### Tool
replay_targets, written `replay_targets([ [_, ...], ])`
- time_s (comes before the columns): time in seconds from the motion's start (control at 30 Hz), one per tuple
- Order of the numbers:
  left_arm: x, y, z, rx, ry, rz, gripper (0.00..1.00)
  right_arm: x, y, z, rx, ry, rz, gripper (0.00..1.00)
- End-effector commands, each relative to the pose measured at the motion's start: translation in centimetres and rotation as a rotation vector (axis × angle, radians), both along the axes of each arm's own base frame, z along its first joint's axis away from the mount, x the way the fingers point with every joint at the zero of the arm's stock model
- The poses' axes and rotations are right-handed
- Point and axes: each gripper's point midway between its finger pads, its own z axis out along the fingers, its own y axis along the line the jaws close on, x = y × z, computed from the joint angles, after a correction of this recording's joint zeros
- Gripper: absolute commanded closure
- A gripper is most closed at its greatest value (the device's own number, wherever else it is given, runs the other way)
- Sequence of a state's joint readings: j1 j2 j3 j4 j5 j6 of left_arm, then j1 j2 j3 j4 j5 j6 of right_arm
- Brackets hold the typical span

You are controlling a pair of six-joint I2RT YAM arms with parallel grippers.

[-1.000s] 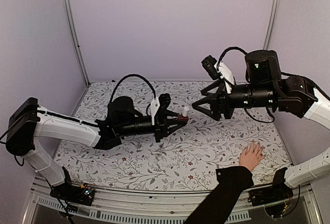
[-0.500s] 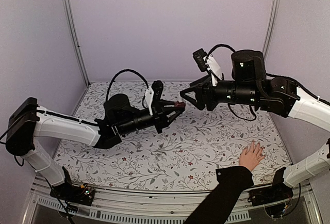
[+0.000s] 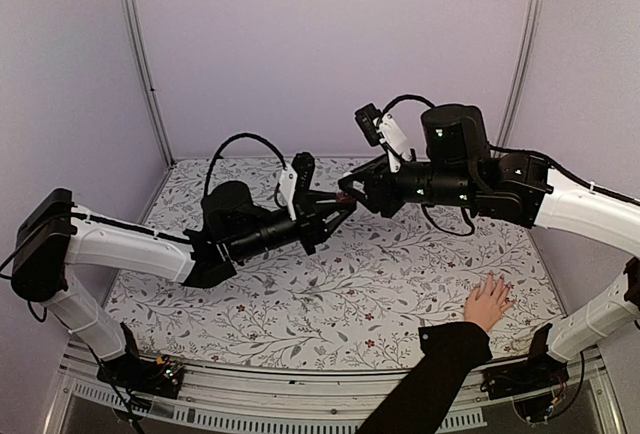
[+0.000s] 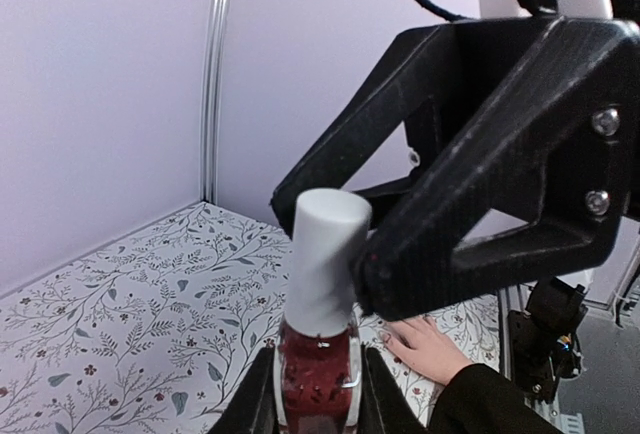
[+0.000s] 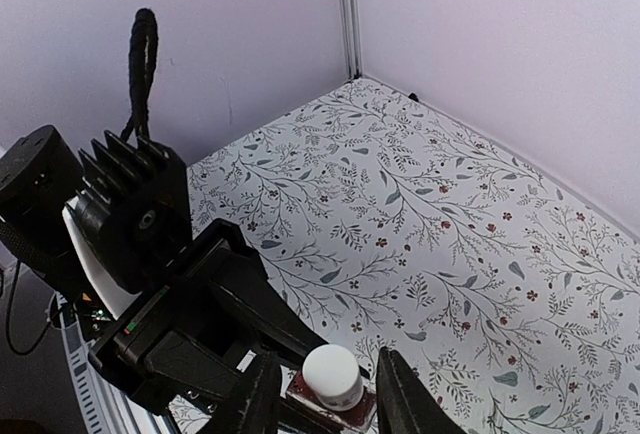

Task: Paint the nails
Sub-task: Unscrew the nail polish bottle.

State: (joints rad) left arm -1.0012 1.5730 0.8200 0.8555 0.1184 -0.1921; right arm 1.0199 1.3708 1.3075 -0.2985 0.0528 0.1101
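A small dark-red bottle [image 4: 317, 379] with a white cap [image 4: 325, 249] is held up above the table's middle, with my left gripper [image 3: 338, 206] shut on its glass body. My right gripper [image 5: 328, 372] meets it from the right and is open. Its fingers [image 4: 470, 214] straddle the cap [image 5: 332, 374], one almost touching and narrow gaps showing on both sides. A light-skinned hand [image 3: 488, 302] with a black sleeve [image 3: 430, 379] lies flat at the near right, fingers spread. Its nails [image 4: 386, 336] are tiny and look bare.
A floral cloth [image 3: 330, 284] covers the table. Purple walls with metal posts [image 3: 140, 64] close in the back and sides. The sleeved arm comes in over the near edge between the two arm bases.
My right arm has swung left to the bottle and its jaws have narrowed around the cap. My left gripper lifted the bottle slightly. The hand has not moved.
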Motion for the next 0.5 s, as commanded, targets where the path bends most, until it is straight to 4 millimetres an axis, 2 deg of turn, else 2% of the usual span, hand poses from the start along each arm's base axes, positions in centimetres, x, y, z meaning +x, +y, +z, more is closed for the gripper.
replay_targets([
  [0.0, 0.3, -0.1, 1.9, -0.05, -0.033, 0.01, 1.0, 0.6, 0.6, 0.7, 0.028, -0.016, -0.007, 0.69],
  [0.13, 0.0, 0.0, 2.1, -0.048, -0.041, 0.001, 1.0, 0.4, 0.8, 0.5, 0.027, -0.011, 0.005, 0.78],
  [0.27, -0.7, -0.1, 2.3, -0.036, -0.065, -0.031, 1.0, 0.0, 0.6, 0.8, 0.032, -0.018, 0.024, 0.94],
  [0.47, -3.6, -0.2, 3.1, -0.033, -0.133, -0.187, 1.0, -2.0, 0.6, 1.7, 0.06, -0.034, 0.13, 1.0],
])
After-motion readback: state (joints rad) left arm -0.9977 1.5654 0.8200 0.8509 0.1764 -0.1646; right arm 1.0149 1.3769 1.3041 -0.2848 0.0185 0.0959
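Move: The white cap of the nail polish bottle sits almost between the right hand's half-open fingertips, about 1 cm left and 1 cm below the point where they close, and level with it fore and aft. The bottle's red body is some 3 cm below that right-hand point and also 1 cm left, clamped in the left fingers. From the left hand, the cap stands about 3 cm above and 1 cm to the right. Down and to the left by a bare half centimetre, the right hand settles over the white cap while its fingers close from about a third open and pinch the cap from both sides. The left hand keeps its grip on the bottle's body and holds still, then draws back about 1 cm with a slight clockwise turn as the right eases back a little with it. ##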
